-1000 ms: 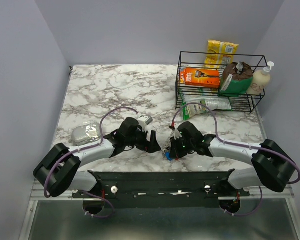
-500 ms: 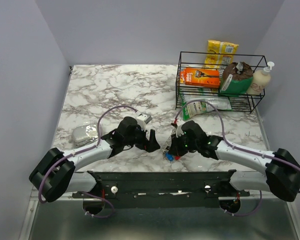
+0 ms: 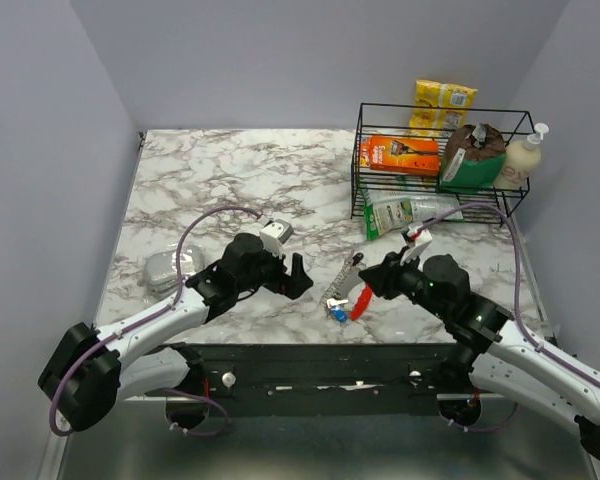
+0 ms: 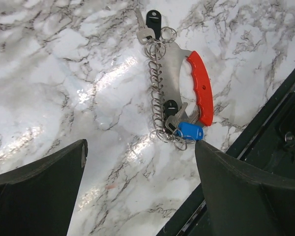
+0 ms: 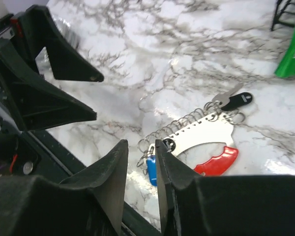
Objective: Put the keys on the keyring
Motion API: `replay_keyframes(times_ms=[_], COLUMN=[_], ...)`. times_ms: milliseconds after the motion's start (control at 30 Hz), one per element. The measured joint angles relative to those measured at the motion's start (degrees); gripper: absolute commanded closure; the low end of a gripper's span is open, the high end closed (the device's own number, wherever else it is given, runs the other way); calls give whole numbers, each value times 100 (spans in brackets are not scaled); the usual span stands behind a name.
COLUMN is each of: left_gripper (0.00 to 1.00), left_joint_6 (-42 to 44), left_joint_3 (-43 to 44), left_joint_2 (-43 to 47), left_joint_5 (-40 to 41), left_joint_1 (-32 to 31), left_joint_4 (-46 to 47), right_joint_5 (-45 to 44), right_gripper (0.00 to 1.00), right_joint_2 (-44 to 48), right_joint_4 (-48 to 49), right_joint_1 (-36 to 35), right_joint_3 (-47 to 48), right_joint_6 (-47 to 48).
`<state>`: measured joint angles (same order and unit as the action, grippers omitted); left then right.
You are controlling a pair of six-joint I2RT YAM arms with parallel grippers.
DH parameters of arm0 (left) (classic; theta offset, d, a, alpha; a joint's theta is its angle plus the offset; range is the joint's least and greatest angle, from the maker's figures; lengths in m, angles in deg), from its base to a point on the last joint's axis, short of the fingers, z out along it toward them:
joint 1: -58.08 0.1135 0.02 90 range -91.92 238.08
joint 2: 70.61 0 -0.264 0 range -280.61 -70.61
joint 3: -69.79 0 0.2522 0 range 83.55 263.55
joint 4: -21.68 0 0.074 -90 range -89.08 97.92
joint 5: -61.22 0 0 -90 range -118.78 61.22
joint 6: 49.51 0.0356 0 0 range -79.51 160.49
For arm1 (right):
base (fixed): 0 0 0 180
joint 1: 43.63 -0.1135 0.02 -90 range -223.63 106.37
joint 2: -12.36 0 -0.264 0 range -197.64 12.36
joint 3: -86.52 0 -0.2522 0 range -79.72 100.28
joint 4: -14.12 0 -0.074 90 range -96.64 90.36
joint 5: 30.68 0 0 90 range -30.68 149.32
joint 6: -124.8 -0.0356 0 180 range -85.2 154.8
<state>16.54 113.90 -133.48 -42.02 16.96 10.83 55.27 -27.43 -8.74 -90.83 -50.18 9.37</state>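
The keyring, a red curved grip on a silver plate with a row of small wire rings, lies flat on the marble between my grippers. Keys hang from its rings: a blue-headed one at the near end and a dark-headed one at the far end. My left gripper is wide open just short of the blue key, with nothing between its fingers. My right gripper hovers to the right of the keyring, its jaws a narrow gap apart and empty. From above, the keyring lies between the left gripper and the right gripper.
A black wire basket with packets stands at the back right, a soap bottle beside it. A silvery pouch lies at the left. The black mounting rail runs along the near table edge, close to the keyring.
My right gripper has opened, let go of the key bunch and drawn back to the right. The left gripper has risen a little, and the keyring lies free.
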Motion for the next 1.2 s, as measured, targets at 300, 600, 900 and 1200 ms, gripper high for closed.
replay_keyframes(times_ms=[300,600,900,1200], left_gripper=[1,1,1,1], left_joint_6=[251,50,-249,-511], left_joint_3=[116,114,81,-17], left_joint_2=[603,1187,1718,1952], left_joint_5=[756,1928,2892,3460], left_joint_1=[0,0,0,-15], left_joint_4=[-337,-581,-579,-584], right_joint_5=[-885,-1200,-1266,-1270], right_gripper=[56,36,0,0], right_joint_2=[1060,1202,1440,1523], right_joint_4=[-258,-417,-426,-424], right_joint_1=[0,0,0,0], right_joint_3=[-348,-352,-350,-350], right_joint_6=[-72,-42,109,221])
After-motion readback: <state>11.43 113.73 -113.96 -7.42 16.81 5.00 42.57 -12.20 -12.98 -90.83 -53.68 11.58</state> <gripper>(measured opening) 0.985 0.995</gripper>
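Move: The keyring with its keys lies loose on the table between the hands: its middle is some 5 cm to the right hand's left, level with it and roughly 16 cm below. From the left hand it lies about 11 cm to the right, 2 cm back and 10 cm down. The clear cable bag lies some 32 cm to the left hand's left and 6 cm farther out; the green food bag stands about 26 cm ahead and 12 cm right of the right hand. Neither hand touches anything; both back away from the loaded keyring. The left, its fingers still wide open, goes about 9 cm left while rising 8 and reaching 5 forward, tipping its fingers up and swinging some 30 degrees counter-clockwise. The right slides 5 cm to its right, rises about 2 cm, turns slightly clockwise, then opens from partly open to fully wide. ##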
